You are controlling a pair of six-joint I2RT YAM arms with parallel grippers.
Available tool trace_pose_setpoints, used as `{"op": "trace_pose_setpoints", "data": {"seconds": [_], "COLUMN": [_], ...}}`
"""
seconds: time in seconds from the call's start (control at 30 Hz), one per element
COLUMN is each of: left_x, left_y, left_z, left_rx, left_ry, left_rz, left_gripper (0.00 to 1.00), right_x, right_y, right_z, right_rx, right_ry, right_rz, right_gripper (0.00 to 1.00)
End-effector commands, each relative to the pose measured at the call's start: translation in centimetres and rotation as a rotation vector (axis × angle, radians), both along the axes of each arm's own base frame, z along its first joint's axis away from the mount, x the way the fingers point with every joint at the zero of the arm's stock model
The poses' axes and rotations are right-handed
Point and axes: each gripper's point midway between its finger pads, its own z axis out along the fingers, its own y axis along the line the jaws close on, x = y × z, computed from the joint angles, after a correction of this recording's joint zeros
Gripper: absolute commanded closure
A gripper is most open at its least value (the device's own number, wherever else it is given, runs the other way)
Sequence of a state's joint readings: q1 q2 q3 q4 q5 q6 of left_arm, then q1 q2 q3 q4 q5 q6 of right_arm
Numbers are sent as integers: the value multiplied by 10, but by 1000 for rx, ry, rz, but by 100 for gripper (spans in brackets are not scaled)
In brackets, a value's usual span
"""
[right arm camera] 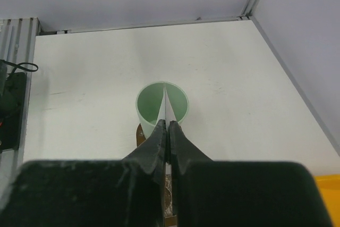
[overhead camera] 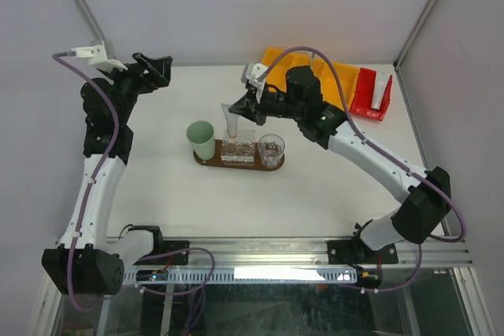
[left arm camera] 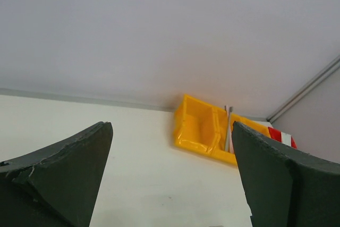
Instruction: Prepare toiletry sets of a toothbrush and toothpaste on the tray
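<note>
My right gripper (overhead camera: pixel 234 109) is shut on a small white toothpaste tube (overhead camera: pixel 231 125), which hangs down over the clear block-shaped holder in the middle of the dark-brown tray (overhead camera: pixel 206 161). In the right wrist view the gripper (right arm camera: pixel 166 123) pinches the thin white tube (right arm camera: pixel 167 107) edge-on, with the mint-green cup (right arm camera: pixel 149 104) and a bit of the tray (right arm camera: pixel 139 134) beyond it. My left gripper (overhead camera: pixel 161 67) is open and holds nothing at the far left back of the table. Between its wide jaws (left arm camera: pixel 171 131) I see a slim toothbrush (left arm camera: pixel 227 128) standing in the yellow bin (left arm camera: pixel 199 128).
A mint-green cup (overhead camera: pixel 201 138) stands at the tray's left end and a clear glass (overhead camera: pixel 272 149) at its right end. The yellow divided bin (overhead camera: pixel 283 57) and a red bin (overhead camera: pixel 370 94) holding white tubes (overhead camera: pixel 383 88) sit at the back right, by the enclosure's corner post.
</note>
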State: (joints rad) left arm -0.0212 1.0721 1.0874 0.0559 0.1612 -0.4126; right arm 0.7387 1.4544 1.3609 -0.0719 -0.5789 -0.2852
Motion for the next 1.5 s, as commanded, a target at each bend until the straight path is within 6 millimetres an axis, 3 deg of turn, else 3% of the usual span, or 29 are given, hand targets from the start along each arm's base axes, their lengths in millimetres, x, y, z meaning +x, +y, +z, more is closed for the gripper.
{"op": "trace_pose_setpoints", "data": {"seconds": [0.0, 0.57, 1.47], "left_x": [-15, -11, -11], "left_y": [3, 2, 3], "left_z": [33, 30, 28], "left_rx": [-32, -12, -40], "left_ry": [-122, -131, -131], "left_rz": [-29, -117, -143], "left_gripper": [1, 1, 1], "right_x": [11, 30, 36], "right_y": [10, 22, 27], "right_z": [25, -12, -43], "right_rx": [62, 10, -10], "right_ry": [-127, -139, -120], "right_rz": [7, -8, -11], "right_gripper": [100, 100, 100]}}
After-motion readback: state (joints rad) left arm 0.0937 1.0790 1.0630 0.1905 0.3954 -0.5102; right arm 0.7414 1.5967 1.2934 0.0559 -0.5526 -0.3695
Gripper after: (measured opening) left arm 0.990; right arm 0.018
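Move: The right hand, already holding the toothpaste tube, has the patterned glass in the middle of the tray almost straight below it, its middle about 25 cm down. At the same level, the green cup stands some 10 cm to the left and 1 cm ahead, and the clear glass about 10 cm to the right and 1 cm back. From the left hand, the patterned glass lies roughly 17 cm right, 10 cm back and 30 cm below. The right hand lowers the held toothpaste about 7 cm towards the patterned glass, easing some 3 cm forward, fingers shut. ##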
